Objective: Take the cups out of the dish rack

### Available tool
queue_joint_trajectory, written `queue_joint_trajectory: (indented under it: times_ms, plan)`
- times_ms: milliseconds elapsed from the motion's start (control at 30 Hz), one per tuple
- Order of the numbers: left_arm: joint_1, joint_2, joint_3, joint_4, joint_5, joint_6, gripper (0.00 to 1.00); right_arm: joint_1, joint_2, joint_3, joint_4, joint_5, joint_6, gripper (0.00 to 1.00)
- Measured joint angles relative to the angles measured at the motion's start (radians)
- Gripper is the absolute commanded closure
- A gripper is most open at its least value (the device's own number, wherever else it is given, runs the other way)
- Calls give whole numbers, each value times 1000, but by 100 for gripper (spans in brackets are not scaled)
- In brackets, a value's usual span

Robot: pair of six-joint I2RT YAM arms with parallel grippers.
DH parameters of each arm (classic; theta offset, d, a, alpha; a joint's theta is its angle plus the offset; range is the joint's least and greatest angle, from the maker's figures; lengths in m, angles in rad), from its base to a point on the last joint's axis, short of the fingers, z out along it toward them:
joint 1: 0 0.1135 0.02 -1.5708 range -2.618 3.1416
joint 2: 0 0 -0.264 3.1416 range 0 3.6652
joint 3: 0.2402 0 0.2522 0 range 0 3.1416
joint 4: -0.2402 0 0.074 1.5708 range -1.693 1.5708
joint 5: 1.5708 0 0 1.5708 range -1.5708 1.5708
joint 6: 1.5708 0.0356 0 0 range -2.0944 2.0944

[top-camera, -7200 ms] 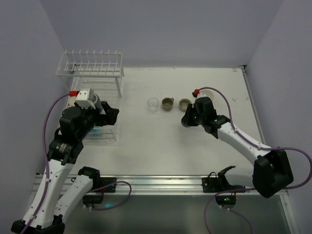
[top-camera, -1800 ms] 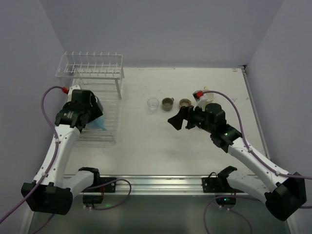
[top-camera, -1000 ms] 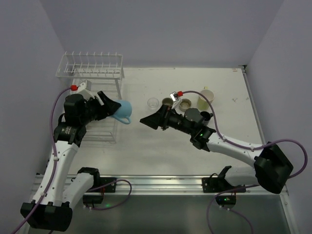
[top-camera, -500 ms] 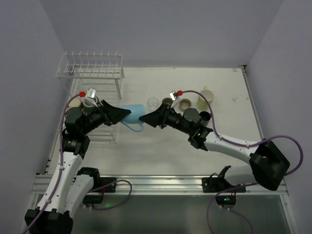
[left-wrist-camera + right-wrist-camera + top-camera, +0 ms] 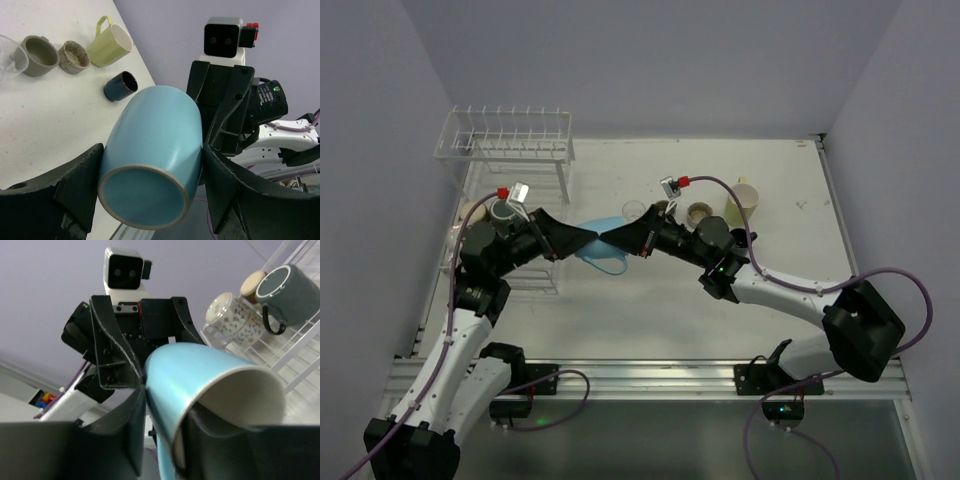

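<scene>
A light blue cup (image 5: 603, 243) hangs in the air over the table between both arms, lying on its side. My left gripper (image 5: 578, 238) is shut on its body, one finger on each side (image 5: 150, 165). My right gripper (image 5: 626, 238) meets it from the right, shut on the cup wall (image 5: 200, 375), with one finger outside and the other inside the mouth (image 5: 172, 415). The dish rack (image 5: 505, 140) stands at the back left. In the right wrist view it holds a dark grey mug (image 5: 287, 290), a speckled white mug (image 5: 230, 315) and a tan cup (image 5: 252, 285).
On the table behind the right arm stand a clear glass (image 5: 7, 55), a tan cup (image 5: 39, 54), a speckled cup (image 5: 74, 56), a yellow-green mug (image 5: 741, 201) and a small dark cup (image 5: 120, 86). The rack's flat tray (image 5: 525, 272) lies under the left arm.
My left arm has brought the blue cup rightward out from over the rack. My right gripper has moved left to meet it and closed its jaws on the rim.
</scene>
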Motion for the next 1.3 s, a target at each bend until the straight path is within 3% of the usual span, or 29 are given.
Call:
queue_joint_trajectory:
  times_ms: [33, 67, 100, 167, 200, 300, 600, 767, 1000, 1300]
  plan:
    - [0, 4, -3, 5, -2, -16, 70, -2, 3, 0, 11, -1, 13, 89]
    - [0, 6, -3, 22, -1, -29, 63, -5, 3, -5, 29, -5, 32, 94]
    - [-3, 7, -3, 36, 4, -42, 46, -5, 0, -13, 59, -19, 57, 98]
    - [-11, 4, -2, 74, 23, -64, 27, 3, -17, -34, 111, -24, 89, 100]
    - [-18, 0, -2, 86, 27, -69, 13, 7, -34, -49, 126, -22, 92, 100]
    - [-35, -5, -2, 87, 13, -46, 0, 21, -90, -93, 98, 0, 54, 100]
    - [-31, -4, 54, -53, -127, 113, 0, -5, -226, -166, -253, 102, -116, 100]
    - [-31, -12, 171, -264, -310, 312, 0, -68, -255, -26, -671, 184, -301, 100]
    - [-31, -77, 182, -441, -580, 519, 0, -203, -103, 195, -1069, 360, -526, 100]
    - [-31, -102, 93, -479, -677, 597, 0, -205, 197, 324, -1299, 542, -663, 100]
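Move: The light blue cup is still in the left hand, its middle some 3 cm right of that hand; from the right hand it sits about 2 cm ahead and 3 cm left, its rim wall between the fingers. On the table, about 27 cm below and 18 cm ahead of the right hand, are the clear glass 4 cm right, grey cup 11 cm right and speckled cup 20 cm right; the dark blue cup is 12 cm ahead, 27 cm right. Right pinches the cup's rim, carries it about 20 cm down, right and forward; left hand releases, withdrawing left. ##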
